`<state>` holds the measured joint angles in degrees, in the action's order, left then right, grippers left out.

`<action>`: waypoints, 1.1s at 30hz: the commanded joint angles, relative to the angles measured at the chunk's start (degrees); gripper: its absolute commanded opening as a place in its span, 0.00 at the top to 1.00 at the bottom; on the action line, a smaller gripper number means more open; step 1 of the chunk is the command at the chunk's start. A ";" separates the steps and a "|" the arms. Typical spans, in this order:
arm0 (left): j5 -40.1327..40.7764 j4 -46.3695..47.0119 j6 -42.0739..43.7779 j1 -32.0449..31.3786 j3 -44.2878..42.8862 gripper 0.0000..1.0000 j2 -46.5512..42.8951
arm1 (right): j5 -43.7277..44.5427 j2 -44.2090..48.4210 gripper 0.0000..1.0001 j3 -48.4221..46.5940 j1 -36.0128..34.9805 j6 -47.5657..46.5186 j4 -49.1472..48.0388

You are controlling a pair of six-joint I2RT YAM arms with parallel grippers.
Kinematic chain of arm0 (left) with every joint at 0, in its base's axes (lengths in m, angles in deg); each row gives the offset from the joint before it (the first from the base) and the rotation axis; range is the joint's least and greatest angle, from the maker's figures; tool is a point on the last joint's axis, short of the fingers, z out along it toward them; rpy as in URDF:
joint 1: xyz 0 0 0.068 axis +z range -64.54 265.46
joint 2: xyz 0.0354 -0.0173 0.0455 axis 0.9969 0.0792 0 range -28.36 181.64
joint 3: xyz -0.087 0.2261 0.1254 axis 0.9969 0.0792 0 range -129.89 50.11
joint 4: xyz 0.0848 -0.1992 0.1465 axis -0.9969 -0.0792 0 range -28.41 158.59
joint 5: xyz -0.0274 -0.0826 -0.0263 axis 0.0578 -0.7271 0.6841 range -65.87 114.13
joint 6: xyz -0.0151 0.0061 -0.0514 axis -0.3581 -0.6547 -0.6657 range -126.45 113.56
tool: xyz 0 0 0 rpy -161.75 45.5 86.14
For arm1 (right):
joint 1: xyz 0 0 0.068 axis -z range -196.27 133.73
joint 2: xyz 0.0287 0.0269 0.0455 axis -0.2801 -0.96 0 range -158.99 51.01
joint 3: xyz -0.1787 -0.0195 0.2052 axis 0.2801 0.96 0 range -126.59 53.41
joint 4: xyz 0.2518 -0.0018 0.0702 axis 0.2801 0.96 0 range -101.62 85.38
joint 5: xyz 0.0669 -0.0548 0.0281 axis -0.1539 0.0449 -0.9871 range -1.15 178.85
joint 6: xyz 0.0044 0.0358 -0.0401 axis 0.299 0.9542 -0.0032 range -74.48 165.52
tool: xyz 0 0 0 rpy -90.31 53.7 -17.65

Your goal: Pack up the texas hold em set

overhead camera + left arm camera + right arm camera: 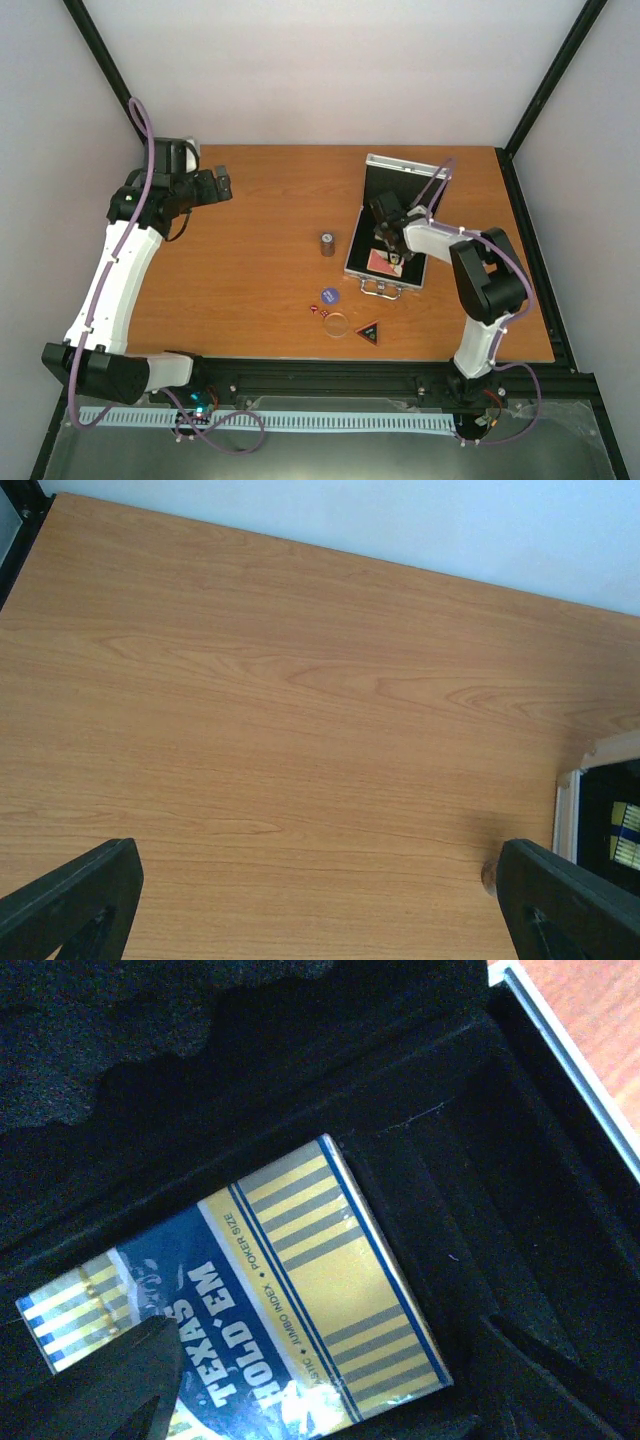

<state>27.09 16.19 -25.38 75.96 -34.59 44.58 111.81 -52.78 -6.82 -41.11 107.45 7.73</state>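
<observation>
The silver case (373, 163) lies open at the table's right, showing its black lining (520, 1180). In it rest a red deck (383, 263) and a blue-gold deck (300, 1290) printed "Texas Hold'em". My right gripper (330, 1400) hangs low inside the case, open, its left finger over the blue-gold deck and its right finger beside it. On the table left of the case are a dark cylinder (327, 244), a blue chip (329, 295), red dice (318, 311), a clear disc (338, 325) and a black triangle (369, 332). My left gripper (222, 186) is open over bare wood at the far left.
The wooden table (300, 730) is bounded by black frame posts and white walls. The left wrist view catches the case's corner (567, 810) and the cylinder (488, 877) at its right edge. The raised case lid (405, 170) stands behind my right arm.
</observation>
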 commanded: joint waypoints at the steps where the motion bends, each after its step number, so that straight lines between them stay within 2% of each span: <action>1: -0.15 0.10 1.49 -0.24 -0.52 0.00 -0.02 | 0.59 -8.52 0.20 -7.21 -0.37 2.95 8.03; 4: 0.16 0.01 1.76 -0.24 -0.72 0.00 0.01 | -0.22 -11.49 0.19 -10.76 -1.16 0.78 14.49; 10: 0.05 0.19 1.58 -0.26 -0.32 0.00 -0.07 | -3.29 -6.02 0.19 -3.64 -1.44 2.24 12.85; 15: 0.09 0.03 1.36 -0.26 0.57 0.00 -0.97 | -6.25 -4.11 0.19 -2.04 -1.44 1.07 15.76; 19: 0.29 -0.07 1.46 -0.26 1.03 0.00 -1.78 | -9.27 0.14 0.19 1.86 -1.45 -0.93 12.50; 27: 0.12 -0.04 1.29 -0.26 1.28 0.00 -2.86 | -8.63 5.65 0.18 -2.29 -1.44 -9.43 15.03; 33: 0.45 -0.35 1.05 -0.26 2.39 0.00 -4.56 | -11.07 12.49 0.16 0.83 -0.68 -9.21 17.02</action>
<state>27.16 16.16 -24.62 75.96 -32.87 42.09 102.53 -45.43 -7.43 -42.18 99.38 21.66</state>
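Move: The right hand hangs open inside the case, just over the rear Texas Hold'em deck, whose middle is about 2 cm ahead, 1 cm left and 2 cm below. The red card box lies some 6 cm back and 2 cm left, the case handle about 12 cm back and 2 cm left, and the small can 1 cm back and 15 cm left. From the raised left hand the deck is roughly 38 cm right, 6 cm ahead and 30 cm down. Forward and a little left first, the right hand runs about 3 cm level over the Texas Hold'em deck, then reverses some 7 to 8 cm back across it towards the red card box, sinking about 1 cm before lifting roughly 3 cm at the end. It pushes the case along as it works inside; the fingers stay open, tip some 10 degrees further down and turn counter-clockwise. ##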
